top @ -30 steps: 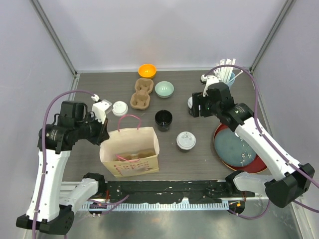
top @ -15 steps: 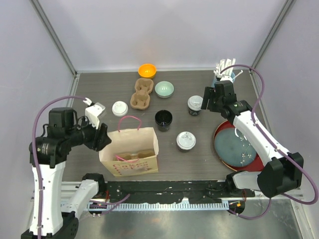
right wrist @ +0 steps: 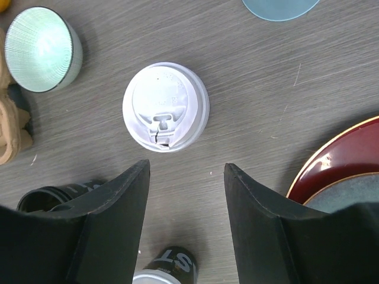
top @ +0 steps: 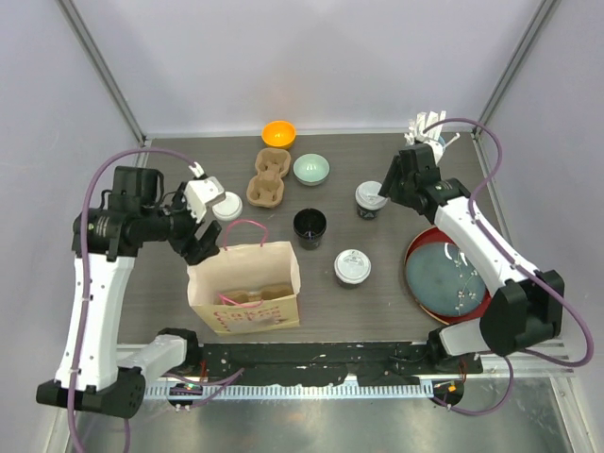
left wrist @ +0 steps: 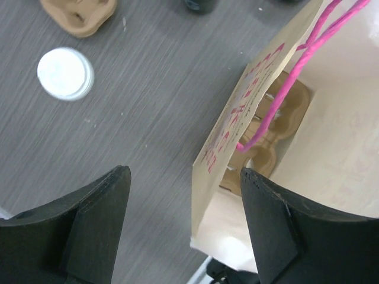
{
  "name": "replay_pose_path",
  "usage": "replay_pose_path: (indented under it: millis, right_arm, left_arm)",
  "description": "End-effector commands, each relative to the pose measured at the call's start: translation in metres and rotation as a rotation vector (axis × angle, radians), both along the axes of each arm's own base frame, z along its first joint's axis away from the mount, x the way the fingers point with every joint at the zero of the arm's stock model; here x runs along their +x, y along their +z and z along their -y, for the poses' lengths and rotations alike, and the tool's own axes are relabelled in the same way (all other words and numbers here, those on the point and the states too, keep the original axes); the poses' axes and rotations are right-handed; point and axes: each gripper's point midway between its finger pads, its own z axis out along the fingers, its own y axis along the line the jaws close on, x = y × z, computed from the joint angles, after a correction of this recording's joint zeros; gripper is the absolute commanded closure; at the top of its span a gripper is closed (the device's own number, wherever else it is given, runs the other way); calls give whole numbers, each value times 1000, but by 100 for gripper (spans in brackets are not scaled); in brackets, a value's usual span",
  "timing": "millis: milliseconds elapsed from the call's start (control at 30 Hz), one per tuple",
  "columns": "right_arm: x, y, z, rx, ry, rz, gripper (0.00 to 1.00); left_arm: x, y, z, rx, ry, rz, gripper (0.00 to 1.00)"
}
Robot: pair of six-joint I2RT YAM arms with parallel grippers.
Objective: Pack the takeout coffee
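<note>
Two takeout coffees, black cups with white lids, stand on the table: one in the middle (top: 352, 267) (right wrist: 163, 269), one at the right (top: 370, 198) (right wrist: 166, 106); at the left lies only a white lid. My left gripper (top: 206, 238) (left wrist: 185, 177) is open over the left rim of the paper bag (top: 245, 288) (left wrist: 237, 130), and that rim stands between its jaws untouched. A cardboard carrier (left wrist: 266, 148) lies inside the bag. My right gripper (top: 384, 192) (right wrist: 186, 171) is open and empty, with the right cup just beyond its fingertips.
A dark mug (top: 310, 226) (right wrist: 56, 198) stands mid-table. Behind it are a second cardboard carrier (top: 267, 177), a green bowl (top: 310, 170) (right wrist: 40, 48) and an orange bowl (top: 278, 134). A red tray (top: 420, 293) holding a blue plate lies right; the straw tumbler (top: 429, 137) is behind it.
My left gripper has opened from shut and swung in over the bag's left rim. My right gripper came down beside the right cup, and its jaws narrowed a little.
</note>
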Motion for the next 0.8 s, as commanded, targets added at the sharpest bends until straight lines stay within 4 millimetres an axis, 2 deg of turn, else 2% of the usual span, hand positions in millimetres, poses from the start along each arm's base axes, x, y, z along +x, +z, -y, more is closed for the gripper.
replay_pose_path:
  millis: [0, 67, 100, 167, 367, 467, 533, 667, 767]
  right_arm:
    - [16, 10, 0, -18, -36, -5, 41]
    - [22, 15, 3, -45, -34, 0, 41]
    - [23, 11, 3, -61, -26, -15, 41]
    - [28, 15, -1, -60, -5, -10, 41]
    - [32, -4, -7, -72, 42, -58, 41]
    - [34, -8, -10, -66, 60, -69, 41]
    - [36, -10, -14, -60, 74, -72, 41]
    - [37, -17, -14, -76, 92, -86, 41]
    - [38, -25, -12, -75, 100, -101, 41]
  left_arm:
    - [-51, -9, 15, -37, -204, -167, 21]
    - [-47, -12, 15, -29, -218, -183, 22]
    - [-43, -14, 14, -21, -207, -191, 23]
    - [-38, -17, 13, -12, -198, -206, 27]
    - [-42, -31, 9, 25, -247, -276, 39]
    - [-40, -36, 2, 65, -233, -283, 41]
    - [-39, -31, 2, 66, -218, -269, 41]
    - [-47, -32, 2, 67, -234, -252, 41]
    - [-55, -49, 2, 75, -251, -309, 44]
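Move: The right gripper is open and empty. Its lidded cup stands some 8 cm ahead, 2 cm left and 14 cm below; at much the same depth are a second lidded cup, about 10 cm back and 7 cm left, and the open black cup, level and 18 cm left. The paper bag's middle is about 5 cm back, 7 cm right and 17 cm below the left gripper; from that gripper the white lid lies 22 cm ahead, 4 cm left and 28 cm down. Sink the open right gripper about 4 cm towards the lidded cup, going forward some 2.5 cm early on, then mostly straight down while its fingers tip downward a little, staying clear of the lid. Meanwhile ease the left gripper forward and down a couple of centimetres at the bag's far rim, turn it some 10 degrees clockwise and partly close its fingers, with one against the wall. ##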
